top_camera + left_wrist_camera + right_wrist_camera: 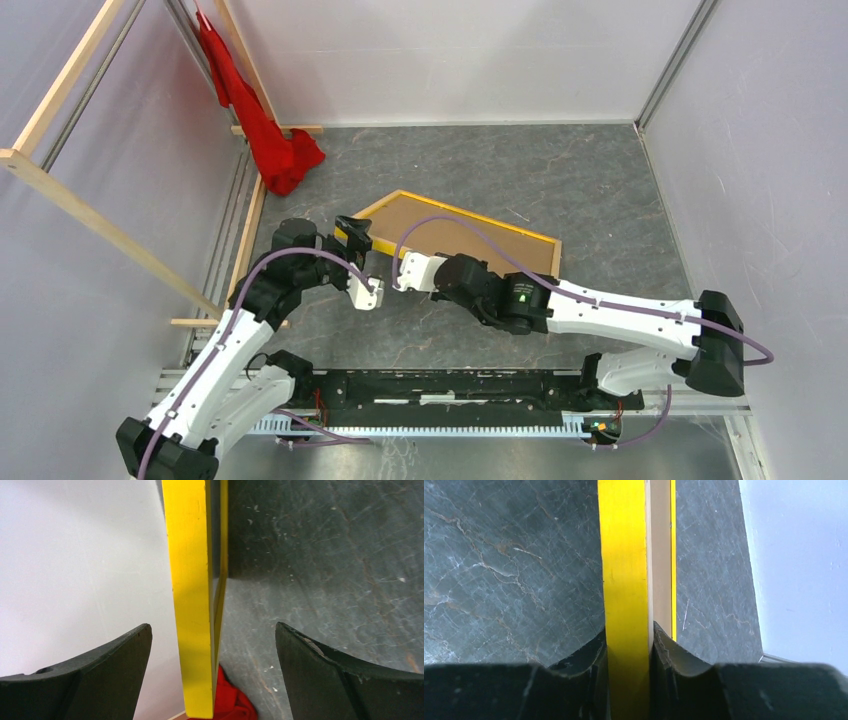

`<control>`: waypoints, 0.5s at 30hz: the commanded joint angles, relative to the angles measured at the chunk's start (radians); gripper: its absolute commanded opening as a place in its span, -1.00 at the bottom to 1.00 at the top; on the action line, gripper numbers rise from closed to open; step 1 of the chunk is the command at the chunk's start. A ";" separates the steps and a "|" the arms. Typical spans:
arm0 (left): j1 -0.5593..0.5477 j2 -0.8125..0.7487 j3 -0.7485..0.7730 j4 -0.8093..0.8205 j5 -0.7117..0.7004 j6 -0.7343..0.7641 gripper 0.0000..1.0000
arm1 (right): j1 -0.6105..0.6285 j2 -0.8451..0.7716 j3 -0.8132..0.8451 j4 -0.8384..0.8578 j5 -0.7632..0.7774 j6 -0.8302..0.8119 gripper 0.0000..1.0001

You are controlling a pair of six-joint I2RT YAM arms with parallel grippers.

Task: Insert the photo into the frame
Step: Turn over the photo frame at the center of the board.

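The frame point(470, 232) is tilted over the grey tabletop, yellow border up, and a brown board fills it. My right gripper point(398, 268) is shut on its near edge. In the right wrist view both fingers press the yellow edge point(624, 580) at the gripper point(629, 650). My left gripper point(355, 237) stands open around the frame's left corner. In the left wrist view the yellow edge point(192, 605) runs between the spread fingers point(320, 670) of the gripper point(212, 655) without touching them. The photo is not in view.
A red cloth point(275, 150) hangs at the back left corner and shows beyond the frame point(230, 705). Wooden bars point(60, 190) stand along the left. White enclosure walls ring the table. A black rail point(450, 385) runs between the arm bases.
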 commanded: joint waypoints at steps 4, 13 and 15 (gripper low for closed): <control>-0.003 -0.077 0.082 0.088 0.018 -0.144 1.00 | -0.043 0.005 0.211 0.021 -0.007 0.094 -0.60; 0.001 -0.014 0.339 0.203 -0.148 -0.675 1.00 | -0.366 0.220 0.685 -0.179 -0.364 0.309 -0.61; 0.003 0.023 0.399 0.200 -0.193 -0.782 1.00 | -0.450 0.283 0.774 -0.221 -0.463 0.346 -0.61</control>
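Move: The photo frame, face down and tilted with its near long edge raised, is still pinched by the right hand near the middle of that edge; the frame's middle lies about 8 cm ahead, 4 cm right and 9 cm below. From the open left hand, the frame's middle is roughly 4 cm ahead, 16 cm right and 11 cm below, while its raised left corner is about 2 cm ahead and 5 cm left, level with that hand. Up and forward, gathering speed, the right hand keeps its pinch on the long edge and swings it over towards the far side, rising some 10 cm and advancing about 9 cm while rolling around its finger direction by about 25 degrees. The left hand, already wide open around the edge near the left corner, climbs about 15 cm almost straight up, clear of the frame, its fingers tilting up towards level and swinging counter-clockwise. ##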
